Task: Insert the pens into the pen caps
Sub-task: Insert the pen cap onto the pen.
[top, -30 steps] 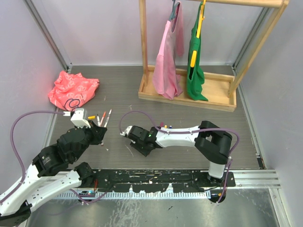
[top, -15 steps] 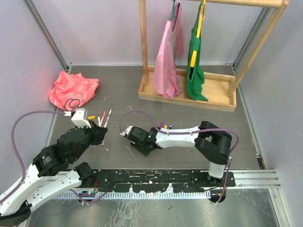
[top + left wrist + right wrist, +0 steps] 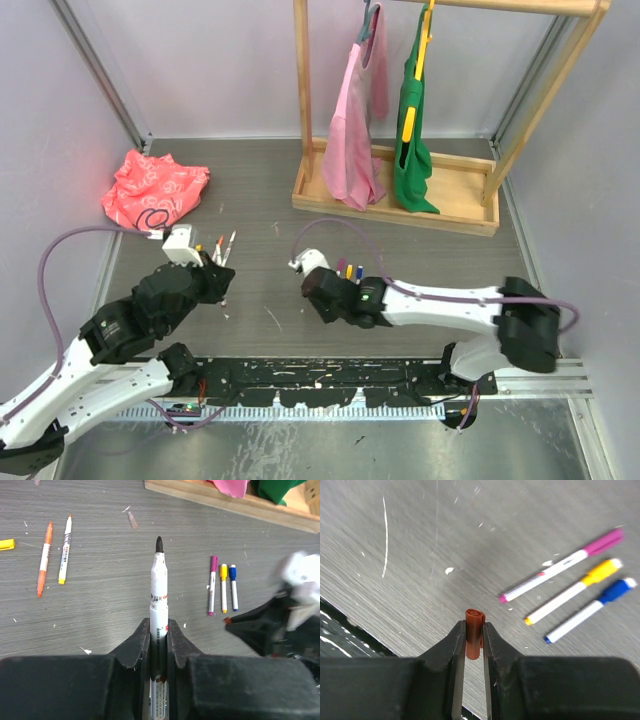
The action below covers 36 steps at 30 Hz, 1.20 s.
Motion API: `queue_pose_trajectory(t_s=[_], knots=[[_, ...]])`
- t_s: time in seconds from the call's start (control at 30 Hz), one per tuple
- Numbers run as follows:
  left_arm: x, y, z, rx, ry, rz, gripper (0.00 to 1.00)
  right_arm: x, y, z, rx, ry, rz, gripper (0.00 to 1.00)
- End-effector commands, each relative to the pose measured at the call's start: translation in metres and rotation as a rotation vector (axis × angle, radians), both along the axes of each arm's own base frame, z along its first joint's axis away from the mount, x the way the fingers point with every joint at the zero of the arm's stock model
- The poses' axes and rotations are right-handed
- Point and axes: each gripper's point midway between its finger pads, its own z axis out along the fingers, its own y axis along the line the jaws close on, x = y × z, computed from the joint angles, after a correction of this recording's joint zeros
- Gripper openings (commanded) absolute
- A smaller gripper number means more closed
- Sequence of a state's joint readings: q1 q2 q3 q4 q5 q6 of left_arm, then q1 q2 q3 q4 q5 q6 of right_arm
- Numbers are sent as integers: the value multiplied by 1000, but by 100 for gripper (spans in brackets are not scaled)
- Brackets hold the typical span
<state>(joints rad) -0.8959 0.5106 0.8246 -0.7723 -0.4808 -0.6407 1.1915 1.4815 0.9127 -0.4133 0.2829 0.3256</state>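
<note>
My left gripper [image 3: 159,626] is shut on an uncapped white pen [image 3: 159,587] whose dark tip points away from me, above the table. My right gripper [image 3: 473,631] is shut on a short red-brown pen cap [image 3: 474,619], held upright off the table. In the left wrist view that cap [image 3: 227,621] shows blurred at the right, level with the pen's barrel and apart from it. Three capped pens lie side by side: pink [image 3: 560,565], yellow [image 3: 572,592] and blue [image 3: 590,611]. An orange pen [image 3: 45,555] and a yellow-ended pen [image 3: 65,547] lie to the left.
A yellow cap [image 3: 6,544] lies at the left edge and a small pinkish cap [image 3: 132,520] further back. A wooden clothes rack [image 3: 395,205] with pink and green garments stands at the back, and a red bag [image 3: 155,190] at the back left.
The right arm has lifted from the table and swung right with the red cap, its jaws closing onto it. The left arm has shifted slightly right, still holding the pen.
</note>
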Motion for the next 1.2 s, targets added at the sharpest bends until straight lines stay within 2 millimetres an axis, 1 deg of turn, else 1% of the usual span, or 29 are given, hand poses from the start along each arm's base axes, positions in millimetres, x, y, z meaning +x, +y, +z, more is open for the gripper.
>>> queue_pose_trajectory(t_s=[0.0,0.1,0.17,0.3,0.37,0.53,0.67,0.9,1.07,1.17], knots=[[8,-20,22,-25,-31,-52,0,34,-5,68,290,-199,-231,0],[9,-34,26,-33,-38,-111,0,46,-14,100,460,-271,-336,0],[10,-45,29,-42,-48,-155,0,52,-22,118,575,-302,-419,0],[6,-71,36,-91,-73,-272,0,57,-38,158,826,-339,-540,0],[4,-85,41,-136,-94,-330,0,56,-46,176,940,-342,-576,0],[-8,-123,35,-190,-68,-511,0,50,-59,204,1125,-313,-616,0],[-16,-146,30,-203,-31,-609,0,43,-65,226,1261,-283,-614,0],[-37,-184,34,-245,-48,-703,0,27,-68,262,1505,-228,-531,0],[-55,-204,39,-267,-77,-783,0,21,-71,270,1535,-271,-469,0],[-62,-208,42,-273,-92,-830,0,15,-73,279,1578,-290,-425,0]])
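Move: Already in the right fingers and about 6 cm off the table, the orange cap lies from the left hand about 19 cm to the right, 3 cm back and 17 cm lower. From the right hand, the uncapped pen in the left fingers is about 19 cm left, 3 cm ahead and 18 cm up. Below the right hand by some 6 cm lie the purple marker, 11 cm ahead and 2 right, the yellow, 9 ahead and 5 right, and the blue, 9 ahead and 8 right. Swinging from pointing down to pointing left, the right hand lifts the cap some 24 cm, drifting about 6 cm right, and keeps its pinch. The left hand carries the pen about 19 cm right towards the cap, then also eases back about 5 cm, turning roughly 45 degrees clockwise with its grip unchanged. ##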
